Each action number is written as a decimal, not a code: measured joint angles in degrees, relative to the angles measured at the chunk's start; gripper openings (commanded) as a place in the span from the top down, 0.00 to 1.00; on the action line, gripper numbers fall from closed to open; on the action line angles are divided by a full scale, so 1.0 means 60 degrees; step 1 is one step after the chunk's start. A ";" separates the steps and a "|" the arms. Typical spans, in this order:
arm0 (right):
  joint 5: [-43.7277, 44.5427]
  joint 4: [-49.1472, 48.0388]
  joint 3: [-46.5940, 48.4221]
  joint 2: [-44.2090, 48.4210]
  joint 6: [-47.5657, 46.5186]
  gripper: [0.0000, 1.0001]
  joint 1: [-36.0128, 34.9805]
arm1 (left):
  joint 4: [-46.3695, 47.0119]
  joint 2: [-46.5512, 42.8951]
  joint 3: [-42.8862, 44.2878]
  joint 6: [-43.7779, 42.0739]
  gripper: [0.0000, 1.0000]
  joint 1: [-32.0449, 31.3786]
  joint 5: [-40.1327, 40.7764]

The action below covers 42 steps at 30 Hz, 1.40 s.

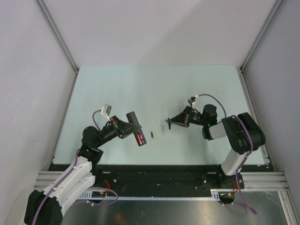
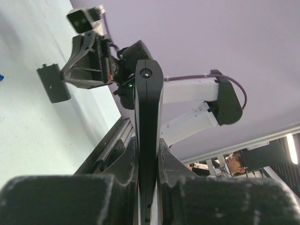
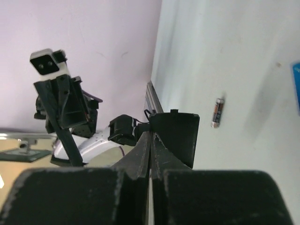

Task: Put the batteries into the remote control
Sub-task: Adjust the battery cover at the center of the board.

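Observation:
My left gripper point(image 1: 127, 125) is shut on the black remote control point(image 1: 135, 127) and holds it off the table. In the left wrist view the remote point(image 2: 148, 108) stands edge-on between the fingers point(image 2: 174, 164). The open compartment at its near end shows a red-orange battery point(image 1: 139, 138). Another dark battery point(image 1: 153, 135) with pale tips lies loose on the mat just right of the remote, and the right wrist view shows this battery point(image 3: 217, 112) too. My right gripper point(image 1: 172, 123) is shut on the small black back panel point(image 3: 176, 138), held above the table; the left wrist view shows that panel point(image 2: 52, 83).
A small blue object point(image 1: 167, 123) lies on the pale green mat point(image 1: 154, 89) under the right gripper's tip. White walls enclose the mat on three sides. A black rail point(image 1: 159, 176) runs along the near edge.

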<state>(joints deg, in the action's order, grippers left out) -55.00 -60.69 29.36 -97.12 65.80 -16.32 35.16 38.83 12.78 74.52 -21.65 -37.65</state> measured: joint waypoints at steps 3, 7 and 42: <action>-0.0157 -0.1089 -0.0357 -0.1089 0.1096 1.00 0.0237 | 0.0004 -0.0040 -0.0022 0.0000 1.00 0.0000 0.0036; -0.0233 -0.1464 -0.0616 -0.1421 0.1730 1.00 0.0288 | -0.0004 -0.0044 -0.0069 0.0000 1.00 -0.0007 0.0102; 0.1330 0.3803 -0.0266 0.0106 -0.2448 0.67 0.1253 | -0.0033 0.0215 -0.0084 -0.0011 1.00 -0.0018 0.0171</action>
<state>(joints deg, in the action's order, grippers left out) -47.03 -37.87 27.77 -96.49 51.11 -8.80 34.96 40.12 12.27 74.46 -21.76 -36.62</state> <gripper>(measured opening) 0.328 0.139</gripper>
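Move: The right hand holds the battery cover over the board; its spot on the bare board is about 5 cm to the right and 12 cm below, level fore and aft. The blue battery lies some 3 cm ahead and 12 cm below, the silver battery about 8 cm left and 4 cm back, equally low. From the left hand, still gripping the remote, that spot is roughly 7 cm ahead, 21 cm right and 23 cm below. Right hand dips, opens to release the battery cover, then withdraws rightwards about 5 cm, sinking another 5 cm. ##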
